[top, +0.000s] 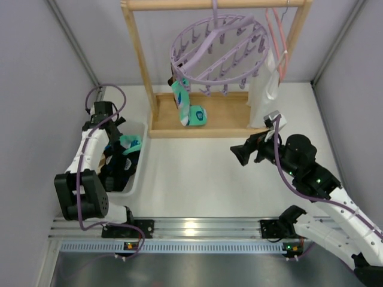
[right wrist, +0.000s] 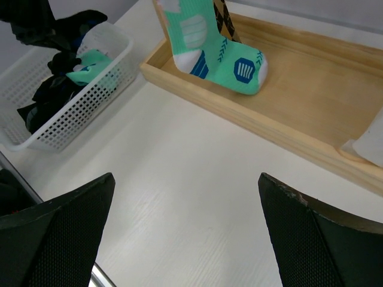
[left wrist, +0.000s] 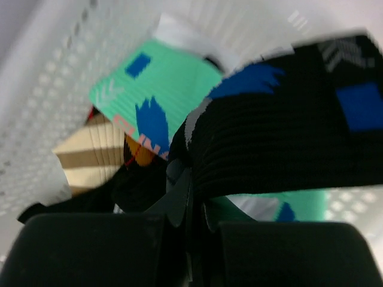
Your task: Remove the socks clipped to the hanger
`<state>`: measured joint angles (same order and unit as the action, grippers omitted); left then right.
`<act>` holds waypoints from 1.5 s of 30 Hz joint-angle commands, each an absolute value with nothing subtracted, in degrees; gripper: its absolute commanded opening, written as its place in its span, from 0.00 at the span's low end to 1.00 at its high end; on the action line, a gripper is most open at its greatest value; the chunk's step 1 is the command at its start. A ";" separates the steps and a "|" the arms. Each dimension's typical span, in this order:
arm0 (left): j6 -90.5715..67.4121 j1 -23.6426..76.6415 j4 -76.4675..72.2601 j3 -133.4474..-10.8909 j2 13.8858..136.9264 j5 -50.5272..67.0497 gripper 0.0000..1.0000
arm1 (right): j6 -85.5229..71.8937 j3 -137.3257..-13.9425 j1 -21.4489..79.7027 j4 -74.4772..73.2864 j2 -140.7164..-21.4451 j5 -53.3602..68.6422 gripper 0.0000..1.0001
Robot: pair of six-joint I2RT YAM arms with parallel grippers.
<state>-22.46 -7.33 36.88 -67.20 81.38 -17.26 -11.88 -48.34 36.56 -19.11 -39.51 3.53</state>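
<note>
The lilac hanger (top: 218, 51) hangs by its hook from a wooden rail. One mint-green sock (top: 181, 98) (right wrist: 206, 51) dangles from a clip at its left, with the toe hanging above the wooden tray (top: 227, 127). A strip of brown argyle sock (right wrist: 227, 21) shows behind it. My left gripper (top: 112, 140) (left wrist: 191, 191) is down in the white basket (top: 139, 173), shut on a black sock with blue patches (left wrist: 287, 137). More socks lie under it, mint-green (left wrist: 167, 84) and tan-striped (left wrist: 90, 155). My right gripper (top: 239, 152) (right wrist: 186, 176) hovers open over bare table, empty.
A white garment (top: 263, 89) hangs on a thin pink clothes hanger (top: 276, 36) at the right of the rail. Wooden uprights (top: 139, 54) frame the rack above the tray. Grey walls close in both sides. The basket (right wrist: 78, 101) sits left of the tray.
</note>
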 commanded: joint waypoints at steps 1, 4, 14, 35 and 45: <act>-28.91 -7.65 32.26 -62.32 81.56 -17.75 0.00 | -12.92 -47.29 35.77 -14.85 -39.20 5.54 1.00; -30.84 -7.91 32.17 -62.14 83.23 -17.84 0.00 | -13.10 -46.41 35.77 -14.24 -39.20 5.80 0.99; -35.86 -7.82 27.33 -56.51 89.47 -16.08 0.06 | -14.24 -43.33 35.77 -12.30 -39.20 6.94 0.99; -25.17 5.98 14.19 -56.87 60.47 5.47 0.98 | -12.13 -45.79 35.77 -15.82 -35.87 1.32 1.00; -12.84 23.56 -27.94 -45.79 71.00 4.22 0.98 | -12.66 -43.24 35.86 -15.03 -27.17 9.05 1.00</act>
<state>-16.93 24.80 -9.37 -46.39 68.62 3.62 -13.06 -43.00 36.56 -16.03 -28.73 5.50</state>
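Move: The left hand, holding a black sock, is above the far part of the white basket, whose middle lies about 6 cm back, 3 cm left and 12 cm below. A teal sock lies directly beneath, a wooden block some 8 cm left and 5 cm back. The hanging teal sock is about 12 cm ahead, 32 cm right and 15 cm higher. From the right hand, the basket is roughly 60 cm left, 7 cm ahead and 26 cm lower. The left hand lowers the pinched black sock nearly 9 cm into the basket and opens wide to let go. Now empty, it climbs some 19 cm, then sweeps about 25 cm right towards the hanging teal sock, turning clockwise and levelling its fingers. The open right hand sinks 3 cm, then rises and draws back slightly. ##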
